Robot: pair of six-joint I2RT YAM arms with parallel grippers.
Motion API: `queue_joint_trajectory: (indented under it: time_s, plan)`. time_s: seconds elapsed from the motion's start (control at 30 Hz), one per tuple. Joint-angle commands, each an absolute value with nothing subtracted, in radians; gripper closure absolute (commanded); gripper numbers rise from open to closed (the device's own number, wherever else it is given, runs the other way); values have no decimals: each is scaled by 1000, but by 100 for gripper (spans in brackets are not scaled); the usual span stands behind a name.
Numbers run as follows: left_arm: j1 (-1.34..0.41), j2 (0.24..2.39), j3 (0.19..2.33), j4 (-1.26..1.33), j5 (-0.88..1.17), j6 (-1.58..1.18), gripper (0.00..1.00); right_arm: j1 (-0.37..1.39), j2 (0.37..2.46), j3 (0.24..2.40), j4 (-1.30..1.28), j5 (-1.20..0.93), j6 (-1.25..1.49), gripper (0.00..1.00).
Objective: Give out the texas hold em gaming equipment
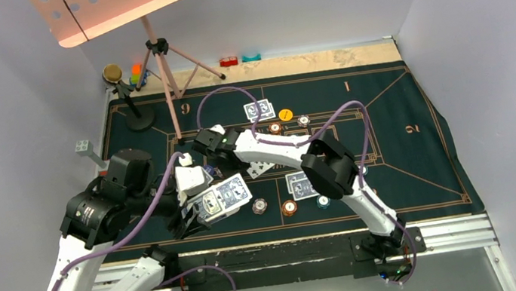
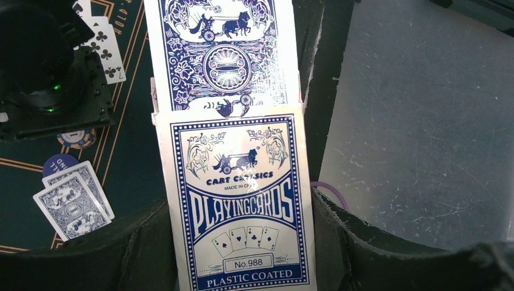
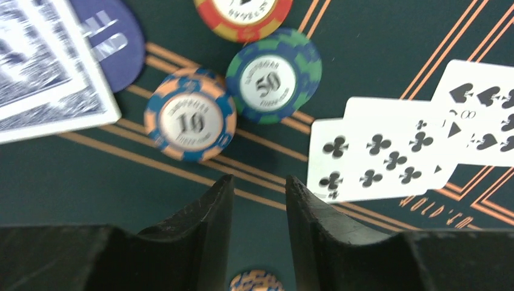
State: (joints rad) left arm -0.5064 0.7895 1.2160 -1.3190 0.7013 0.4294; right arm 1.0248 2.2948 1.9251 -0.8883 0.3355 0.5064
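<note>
My left gripper (image 2: 239,218) is shut on a blue-and-white playing-card box (image 2: 242,200), and a patterned card back (image 2: 221,54) sticks out beyond it. From above, the box (image 1: 225,194) hangs over the mat's near left with the left gripper (image 1: 205,208) behind it. My right gripper (image 3: 257,188) is open low over the green mat (image 3: 79,176), nothing between its fingers. An orange-blue chip (image 3: 257,280) lies just behind the tips. Ahead are a "10" chip (image 3: 190,121), a "50" chip (image 3: 274,76), a red-yellow chip (image 3: 242,15), a blue disc (image 3: 112,36) and face-up club cards (image 3: 388,157).
The right arm (image 1: 278,150) reaches left across the mat, its gripper (image 1: 204,144) close to my left wrist. A yellow disc (image 1: 286,114), face-down cards (image 1: 259,109) and chips (image 1: 289,207) lie around it. A tripod (image 1: 167,74) and a black stand (image 1: 138,116) rise at the back left.
</note>
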Motion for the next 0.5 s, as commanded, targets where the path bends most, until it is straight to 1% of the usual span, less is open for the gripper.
queue_joint_trajectory:
  time_s: [0.0, 0.13, 0.23, 0.3, 0.33, 0.37, 0.47]
  plan:
    - [-506, 782, 1258, -1310, 712, 433, 100, 1028, 2127, 1904, -844, 211, 547, 58]
    - [-506, 784, 1256, -1308, 713, 433, 100, 982, 1990, 1864, -844, 173, 546, 52]
    - [-506, 783, 1254, -1308, 716, 431, 100, 912, 1862, 1814, -835, 113, 547, 45]
    - [-506, 783, 1251, -1306, 716, 430, 100, 861, 1757, 1751, -796, 37, 550, 35]
    - [-506, 781, 1250, -1307, 717, 430, 100, 841, 1697, 1710, -763, 8, 555, 25]
    - [-506, 781, 1249, -1306, 719, 430, 100, 821, 1638, 1671, -728, -43, 560, 18]
    - [-506, 781, 1239, -1300, 715, 433, 100, 780, 1500, 1568, -634, -190, 580, 13]
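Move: The right gripper hangs partly open just over the felt. The seven of clubs lies about 4 cm ahead and 6 cm to its right, 2 cm below; the green 50 chip some 5 cm ahead and 2 cm left; the blue 10 chip 3 cm ahead and 5 cm left; the red 5 chip 8 cm ahead and 4 cm left. From the left gripper, the seven is roughly 25 cm ahead, 18 cm right and 24 cm lower. Lift the empty right gripper about 21 cm off the table, easing back a touch at first, then sweep it some 6 cm to the right, away from the chips. Spread the fingers from under half open to nearly wide on the way, and tilt the hand about 30 degrees so the fingertips swing towards the left. ##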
